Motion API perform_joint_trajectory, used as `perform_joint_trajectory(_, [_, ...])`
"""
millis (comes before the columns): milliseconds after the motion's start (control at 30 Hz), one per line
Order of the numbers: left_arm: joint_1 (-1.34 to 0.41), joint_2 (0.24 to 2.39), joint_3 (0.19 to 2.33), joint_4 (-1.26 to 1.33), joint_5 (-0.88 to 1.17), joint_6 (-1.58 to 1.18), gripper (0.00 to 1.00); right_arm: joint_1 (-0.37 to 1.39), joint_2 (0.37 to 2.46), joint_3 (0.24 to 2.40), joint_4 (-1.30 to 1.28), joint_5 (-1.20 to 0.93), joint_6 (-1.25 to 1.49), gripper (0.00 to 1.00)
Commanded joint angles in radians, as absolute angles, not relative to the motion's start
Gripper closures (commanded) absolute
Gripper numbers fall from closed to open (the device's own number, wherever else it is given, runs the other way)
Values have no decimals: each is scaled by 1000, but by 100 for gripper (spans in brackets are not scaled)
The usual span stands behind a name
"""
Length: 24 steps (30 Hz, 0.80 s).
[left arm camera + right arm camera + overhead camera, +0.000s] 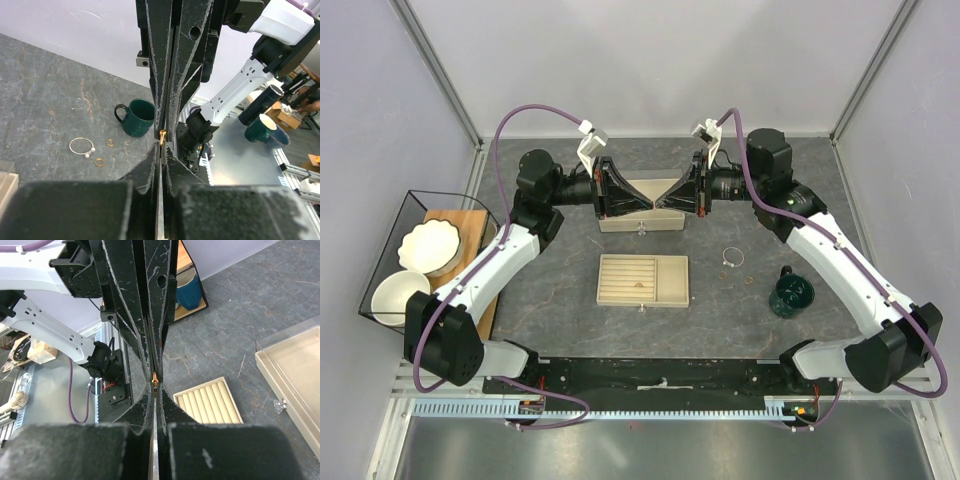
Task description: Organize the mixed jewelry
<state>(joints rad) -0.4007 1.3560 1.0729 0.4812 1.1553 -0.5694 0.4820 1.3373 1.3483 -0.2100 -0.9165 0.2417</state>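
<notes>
My two grippers meet tip to tip above the back of the table. The left gripper [650, 202] [161, 150] is shut, and a small gold ring [162, 136] [155, 380] sits at its tips. From the other side the right gripper [664, 201] [155, 390] is shut on the same ring. A thin silver hoop with two pearl ends [731, 258] [81, 146] lies on the grey table. Two more gold rings [110, 143] [99, 162] lie beside the hoop. The beige slotted tray box [642, 280] [210, 402] lies open at the middle of the table.
A dark green mug [790, 293] [137, 117] stands right of the hoop. A second beige box with a clear lid [640, 218] [295, 375] lies under the grippers. At the left edge a wire rack [380, 250] holds two white bowls [430, 245] on a wooden board.
</notes>
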Motion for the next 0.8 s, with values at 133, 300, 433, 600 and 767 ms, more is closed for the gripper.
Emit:
perform_joint_trajectory(133, [-396,1327,1054,482,1068,-578,52,480,1339,1396,-262,-841,175,100])
perform_joint_trajectory(300, [-324,1249,1011,459,997,-563,24,482,1356,1457,-417,-717,54,100])
perform_joint_trajectory(433, [-217,1190,1002,414,942,-587,21,515,1382,1499,-518,-554,-73,100])
perform_joint_trajectory(600, [-89,1155,1086,119,738,-499,21,643,1451,1480,-595,-305,-219,100])
perform_joint_trajectory(767, [-34,1164,1210,-83,599,-416,21,739,1554,1471,-643,-180,-365,100])
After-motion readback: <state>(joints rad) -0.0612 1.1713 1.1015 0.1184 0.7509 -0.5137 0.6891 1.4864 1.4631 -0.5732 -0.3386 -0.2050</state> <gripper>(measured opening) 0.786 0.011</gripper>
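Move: A gold ring is pinched between both my hands, my fingertips meeting. The padded ring rolls lie about 34 cm below my right hand, level with it fore and aft and some 7 cm to its left; from my left hand they lie much the same. The ring already in them is 4 cm to my right hand's left and 1 cm nearer. Off my right hand, the cream box is 20 cm ahead and 4 cm left, the bracelet 6 cm ahead and 19 cm right, both on the table. I open my left fingers wide and let go of the gold ring, then draw that hand about 15 cm away to the left and forward, swinging it some 45 degrees counter-clockwise. My right hand keeps its pinch, eases a little forward, then sinks about 10 cm towards the ring rolls, faster and faster, its tips tilting some 30 degrees further down. ##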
